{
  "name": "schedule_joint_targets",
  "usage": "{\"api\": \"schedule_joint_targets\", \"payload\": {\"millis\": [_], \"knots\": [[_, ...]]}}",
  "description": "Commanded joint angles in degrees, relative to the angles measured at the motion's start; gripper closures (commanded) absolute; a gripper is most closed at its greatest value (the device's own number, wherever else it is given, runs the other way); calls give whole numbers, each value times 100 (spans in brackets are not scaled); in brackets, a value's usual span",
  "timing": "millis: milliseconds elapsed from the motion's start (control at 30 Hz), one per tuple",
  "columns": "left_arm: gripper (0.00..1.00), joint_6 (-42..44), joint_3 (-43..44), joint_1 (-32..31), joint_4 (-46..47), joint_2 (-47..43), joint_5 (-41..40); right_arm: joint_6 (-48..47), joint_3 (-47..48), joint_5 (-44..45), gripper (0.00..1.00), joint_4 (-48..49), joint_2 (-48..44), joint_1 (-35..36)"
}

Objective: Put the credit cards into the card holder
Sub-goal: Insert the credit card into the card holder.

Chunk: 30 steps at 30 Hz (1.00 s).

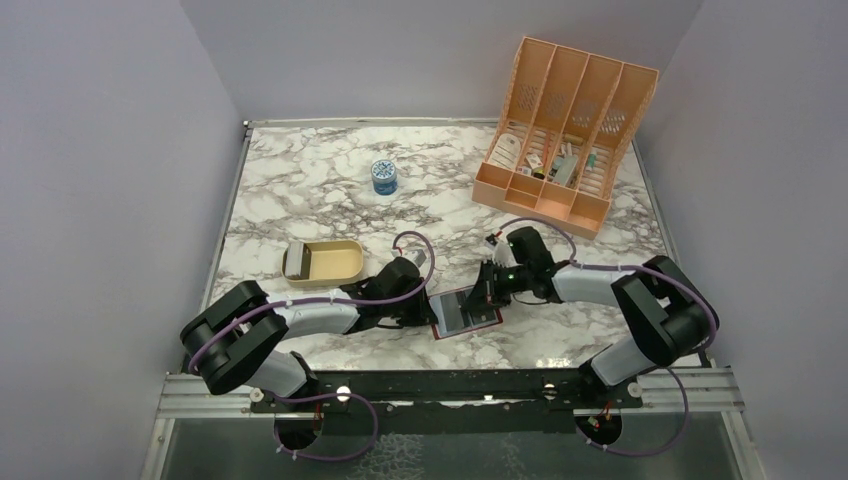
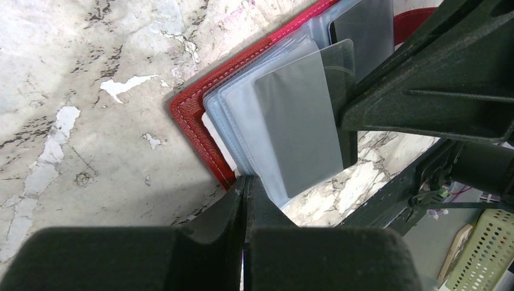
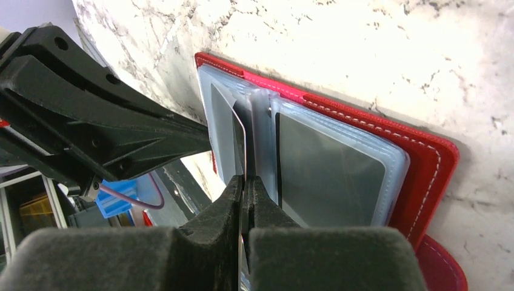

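The card holder (image 1: 468, 312) lies open near the table's front, its red cover (image 2: 191, 115) down and its pale blue pockets (image 3: 339, 163) fanned upward. My left gripper (image 1: 426, 313) is at its left edge, shut (image 2: 245, 182) on the lower corner of a pocket leaf that has a grey card (image 2: 297, 127) in it. From the right, my right gripper (image 1: 490, 290) is shut (image 3: 245, 179) on a thin credit card (image 3: 241, 136), seen edge-on between the raised leaves. More credit cards (image 1: 298, 262) are stacked at the left end of the tan tray (image 1: 340, 262).
A peach slotted organizer (image 1: 565, 130) with small items stands at the back right. A small blue jar (image 1: 384, 176) sits mid-back. The tan tray is just behind my left arm. The two grippers are nearly touching over the holder.
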Motion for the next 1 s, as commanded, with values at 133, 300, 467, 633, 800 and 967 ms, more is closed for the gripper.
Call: {"api": "schedule_joint_targets", "payload": {"millis": [133,300,467,633,800,967], "knots": [[98,221,-94,-4,-321,85,-367,-291,257,-81,99,107,362,33],[98,221,-56,-5,-271,153,-346,-250,259,-214,98,235,441,43],[98,230,-42,-4,-270,168,-337,-383,374,-180,90,24,473,43],[98,230,-42,-9,-309,136,-352,-723,704,607,67,-1049,-31,41],[98,134,-90,-5,-300,-34,-425,-905,818,830,56,-1385,-422,48],[96,5,-123,-4,-207,-202,-437,-736,777,742,56,-1149,-333,120]]}}
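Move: The right hand has the card pinched by its black edge near the spine of the open card holder. The left page's pocket, where the card goes, is about 3 cm to this hand's left, 1 cm back and 1 cm below; the filled right page lies some 4 cm to its right and 2 cm back, the red strap about 7 cm right and 1 cm ahead. For the left hand, closed on the holder's left edge, that pocket is about 4 cm right and 1 cm ahead. Still pinching the card, the right hand eases it about half a centimetre left into the left page's pocket, then opens its fingers to nearly half and lets go. It backs off forward and up, about 2.5 cm each way, tilting slightly. The left hand stays still, keeping its closed fingertips on the holder's left edge. ##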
